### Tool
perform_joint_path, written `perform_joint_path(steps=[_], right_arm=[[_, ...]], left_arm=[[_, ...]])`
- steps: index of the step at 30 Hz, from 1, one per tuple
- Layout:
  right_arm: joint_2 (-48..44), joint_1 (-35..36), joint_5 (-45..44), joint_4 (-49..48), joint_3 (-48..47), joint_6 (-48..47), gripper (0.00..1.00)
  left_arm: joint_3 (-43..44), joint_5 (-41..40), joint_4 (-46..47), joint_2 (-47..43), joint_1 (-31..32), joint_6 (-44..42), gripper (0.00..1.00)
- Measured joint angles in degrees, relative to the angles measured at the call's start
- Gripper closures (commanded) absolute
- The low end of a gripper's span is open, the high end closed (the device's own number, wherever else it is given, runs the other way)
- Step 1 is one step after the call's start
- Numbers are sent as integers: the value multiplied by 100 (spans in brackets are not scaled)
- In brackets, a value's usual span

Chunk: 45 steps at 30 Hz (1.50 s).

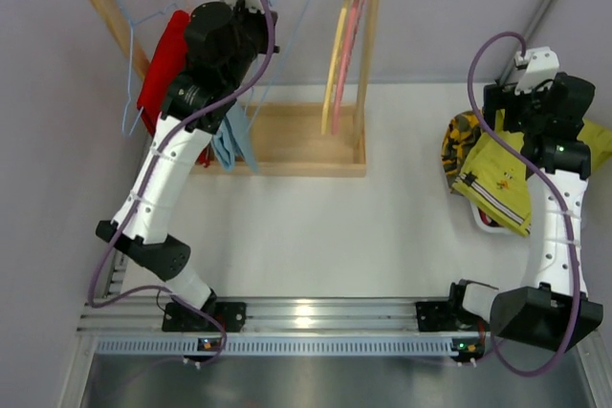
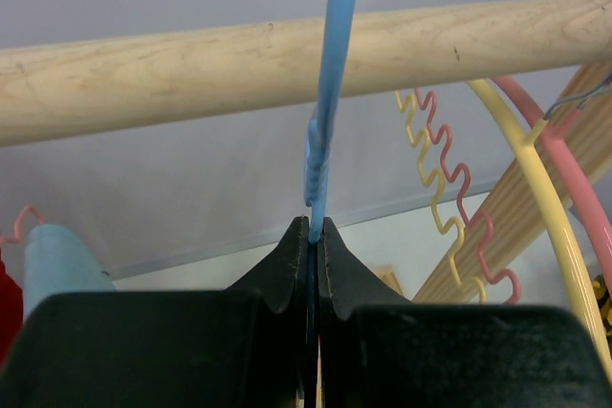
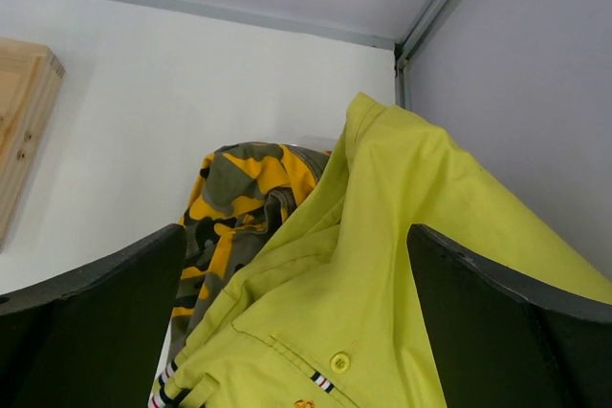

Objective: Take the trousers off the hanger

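My left gripper [image 2: 316,226] is up at the wooden rail [image 2: 191,74] of the rack, shut on the thin blue hanger [image 2: 325,140] that hangs from it. The light blue trousers [image 1: 234,140] droop below that arm, and the red trousers [image 1: 163,59] hang at the rack's left end. The yellow-green trousers [image 3: 382,293] lie on a white basket at the right, partly over a yellow-and-black patterned cloth [image 3: 239,198]. My right gripper [image 3: 296,231] hovers just above them, open, with nothing between its fingers [image 3: 96,312].
A yellow hanger [image 2: 535,169] and a pink hanger [image 2: 574,169] hang empty at the rail's right end. The rack's wooden base [image 1: 296,140] stands on the white table. The back wall and a corner post [image 3: 430,7] are close behind the heap of cloth.
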<state>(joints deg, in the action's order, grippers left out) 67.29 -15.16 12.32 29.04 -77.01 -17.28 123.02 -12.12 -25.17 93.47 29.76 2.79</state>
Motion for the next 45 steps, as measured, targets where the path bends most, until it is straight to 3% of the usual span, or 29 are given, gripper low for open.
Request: perform_joint_path(steps=[17, 34, 45], right_arm=[[-474, 0, 116, 63, 166, 50, 0], [-717, -4, 133, 61, 439, -72, 1], [-719, -13, 190, 61, 439, -111, 0]], left_arm=[[417, -522, 807, 1342, 693, -146, 100], [1121, -686, 1725, 2280, 608, -402, 100], [1154, -702, 1919, 2404, 555, -446, 100]])
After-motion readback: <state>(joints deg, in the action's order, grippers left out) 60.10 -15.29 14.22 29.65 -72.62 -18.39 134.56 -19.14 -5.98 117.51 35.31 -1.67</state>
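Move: The left hand already holds the emptied blue hanger; its spot on the rod, just left of the yellow hanger, lies about 11 cm ahead, 10 cm right and 3 cm above. The yellow hanger's middle is roughly 9 cm ahead, 14 cm right, 5 cm down; the light-blue trousers about 8 cm ahead, 9 cm left, 12 cm down. From the right hand, the rod spot is some 15 cm ahead, 34 cm left, 20 cm up. Left hand, still pinching the blue hanger, sweeps 10 cm right, dipping, then some 6 cm forward toward the rod. ##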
